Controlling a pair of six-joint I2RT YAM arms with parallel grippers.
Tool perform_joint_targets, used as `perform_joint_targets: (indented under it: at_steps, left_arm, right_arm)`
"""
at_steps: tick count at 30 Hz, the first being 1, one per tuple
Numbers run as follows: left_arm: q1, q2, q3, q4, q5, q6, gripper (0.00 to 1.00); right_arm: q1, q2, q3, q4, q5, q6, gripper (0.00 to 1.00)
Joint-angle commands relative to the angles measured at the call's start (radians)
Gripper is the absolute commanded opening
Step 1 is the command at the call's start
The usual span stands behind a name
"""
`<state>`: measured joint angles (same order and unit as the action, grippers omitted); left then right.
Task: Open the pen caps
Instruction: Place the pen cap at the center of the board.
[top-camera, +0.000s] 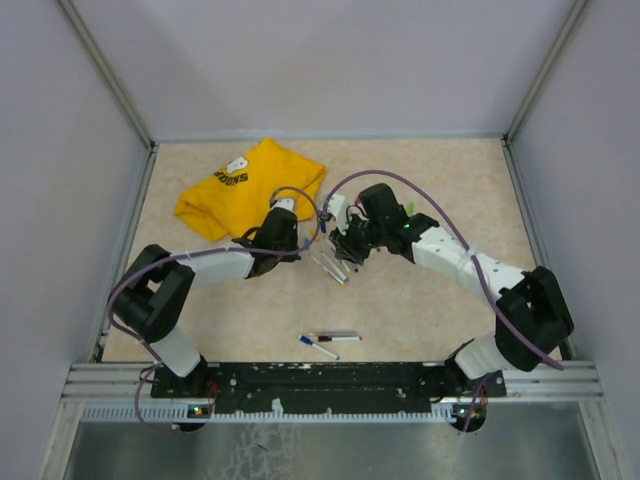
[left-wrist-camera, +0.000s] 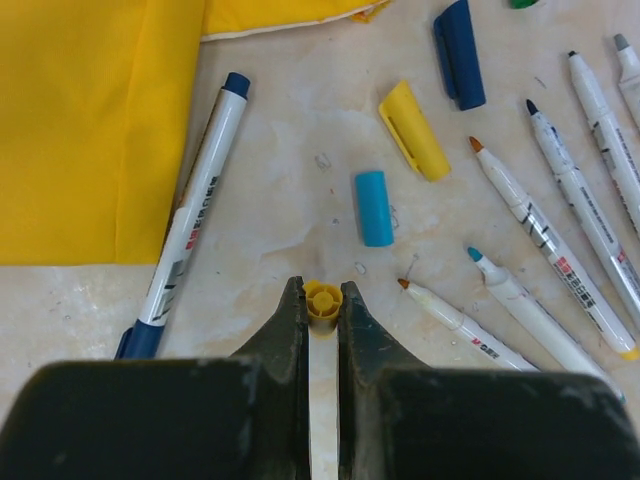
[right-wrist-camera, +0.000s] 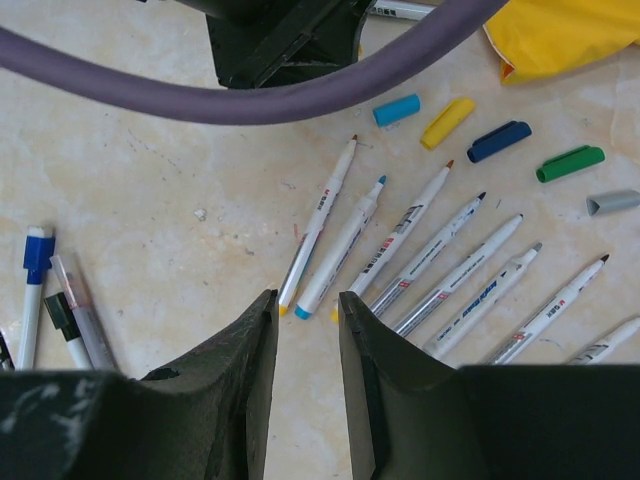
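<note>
My left gripper (left-wrist-camera: 323, 293) is shut on a stubby yellow pen cap (left-wrist-camera: 323, 302), its round end showing between the fingertips just above the table. Loose pen caps lie ahead of it: light blue (left-wrist-camera: 374, 207), yellow (left-wrist-camera: 413, 130) and dark blue (left-wrist-camera: 460, 53). In the right wrist view green (right-wrist-camera: 569, 163) and grey (right-wrist-camera: 612, 202) caps continue that row. Several uncapped pens (right-wrist-camera: 400, 235) lie side by side. My right gripper (right-wrist-camera: 305, 300) stands open and empty just short of their coloured rear ends. Both grippers meet mid-table (top-camera: 325, 240).
A yellow T-shirt (top-camera: 250, 185) lies at the back left, close to the caps. One pen with a blue cap (left-wrist-camera: 195, 215) rests beside the shirt. More capped pens lie near the front edge (top-camera: 330, 342) and at the left of the right wrist view (right-wrist-camera: 35, 290). A purple cable (right-wrist-camera: 250, 100) arcs overhead.
</note>
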<state>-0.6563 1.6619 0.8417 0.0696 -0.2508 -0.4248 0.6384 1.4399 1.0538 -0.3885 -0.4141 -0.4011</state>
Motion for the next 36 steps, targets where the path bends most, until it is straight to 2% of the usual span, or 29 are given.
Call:
perform_joint_targets:
  at_steps: [1,16,21,24,32,36]
  left_arm:
    - [0.024,0.036,0.04,-0.039,0.041,0.007,0.08]
    - [0.053,0.044,0.04,-0.04,0.075,-0.005,0.35]
    - [0.055,0.035,0.033,-0.035,0.085,-0.004,0.37]
    - [0.055,-0.004,0.0,0.004,0.096,0.004,0.38]
    - [0.055,-0.202,-0.16,0.164,0.143,0.068,0.52]
    - [0.055,-0.263,-0.195,0.168,0.147,0.087,0.53]
  right_arm:
    - [-0.006,-0.03,0.003,0.02,-0.015,-0.013,0.31]
    - [-0.006,-0.032,0.003,0.017,-0.021,-0.015,0.31]
    - [-0.006,-0.032,0.003,0.017,-0.024,-0.015,0.31]
    - [-0.007,-0.034,0.003,0.017,-0.024,-0.015,0.31]
    - [-0.008,-0.034,0.002,0.016,-0.032,-0.018,0.3]
    - [-0.008,-0.035,0.003,0.013,-0.039,-0.021,0.3]
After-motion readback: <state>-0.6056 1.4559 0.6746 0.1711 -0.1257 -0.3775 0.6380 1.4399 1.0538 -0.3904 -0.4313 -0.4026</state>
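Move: The yellow cap is already in the left fingers, and its spot on the board is almost straight beneath them: about 1 cm to the left and 2 cm down. At board height, the blue cap lies some 3 cm ahead and 1 cm right of the hand, the other yellow cap 5 cm ahead and 3 cm right, and the nearest uncapped pen 3 cm back and 6 cm right. From the right hand, that spot is roughly 6 cm ahead, 12 cm left and 11 cm down. The held yellow cap is lowered about 1.5 cm by the left hand, drifting some 1 cm left, down onto the board just behind the blue cap. There the hand stays low while its fingers spread and let go, then it lifts clear by about 4.5 cm, drawing back roughly 2 cm and still opening, to a bit over half open. ##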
